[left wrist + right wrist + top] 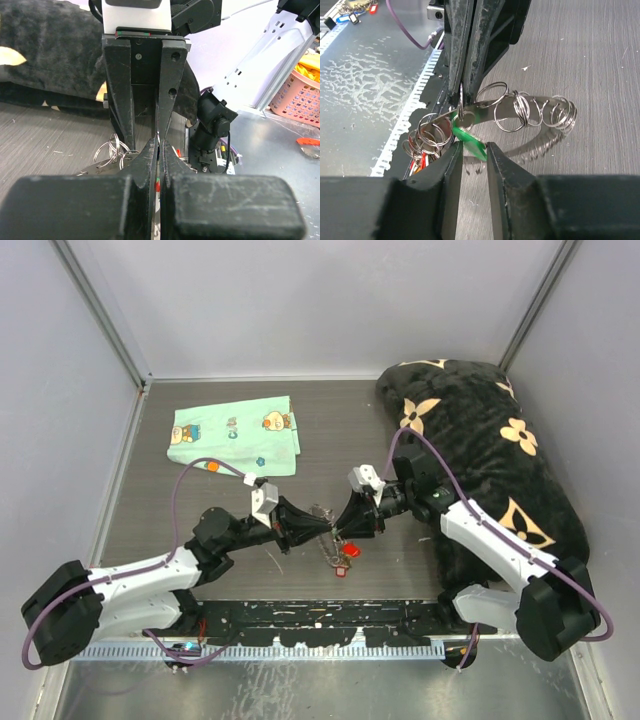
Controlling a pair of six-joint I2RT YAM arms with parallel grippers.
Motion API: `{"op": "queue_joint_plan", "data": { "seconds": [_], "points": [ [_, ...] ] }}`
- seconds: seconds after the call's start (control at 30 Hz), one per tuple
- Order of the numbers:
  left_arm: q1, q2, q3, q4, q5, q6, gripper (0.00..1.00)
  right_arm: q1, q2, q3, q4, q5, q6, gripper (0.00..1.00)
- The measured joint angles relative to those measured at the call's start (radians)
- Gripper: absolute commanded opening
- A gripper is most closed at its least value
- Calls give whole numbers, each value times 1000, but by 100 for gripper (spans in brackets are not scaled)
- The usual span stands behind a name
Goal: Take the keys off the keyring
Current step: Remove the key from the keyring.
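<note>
The keyring (536,116), a flat silver band fringed with small split rings, hangs between my two grippers well above the table. My left gripper (320,525) is shut on its rim; in the right wrist view its black fingers (470,45) pinch the band from above. A key with a green head (469,139) hangs off the ring between the fingers of my right gripper (473,150), whose jaws stand slightly apart around it. More keys with red and orange heads (349,551) dangle below in a cluster (422,155). In the left wrist view my own gripper (159,147) is closed, with loose rings (112,149) to its left.
A mint-green cartoon-print cloth (235,438) lies at the back left of the table. A large black cushion with beige flowers (480,450) fills the right side behind my right arm. A perforated metal rail (300,648) runs along the near edge. A pink basket (305,95) sits off-table.
</note>
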Motion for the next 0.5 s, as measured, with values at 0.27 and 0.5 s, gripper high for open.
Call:
{"op": "queue_joint_plan", "data": {
  "seconds": [0.27,0.5],
  "points": [
    [-1,3,0,26,-19,1,0,-6,-23,0,13,0,26,15],
    [-1,-34,-19,2,-44,25,0,-27,-29,0,13,2,38,11]
  ]
}}
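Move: The green key dangles right at the right fingertips, about 1 cm to the left of that hand's point and level with it. The key-laden metal keyring hangs some 3 cm left, 1 cm ahead and 3 cm below, its red tag about 4 cm back, 2 cm right and 5 cm below. From the left gripper, already holding a wire ring, the key is about 1 cm right and 2 cm below. Carry on closing the right gripper from about a third open until its fingertips pinch the green key, lifting that hand about 1 cm meanwhile, then ease it barely half a centimetre forward and to its right with the key between the fingers. Leave the left gripper nearly in place, still shut on the wire ring the key hangs from. ##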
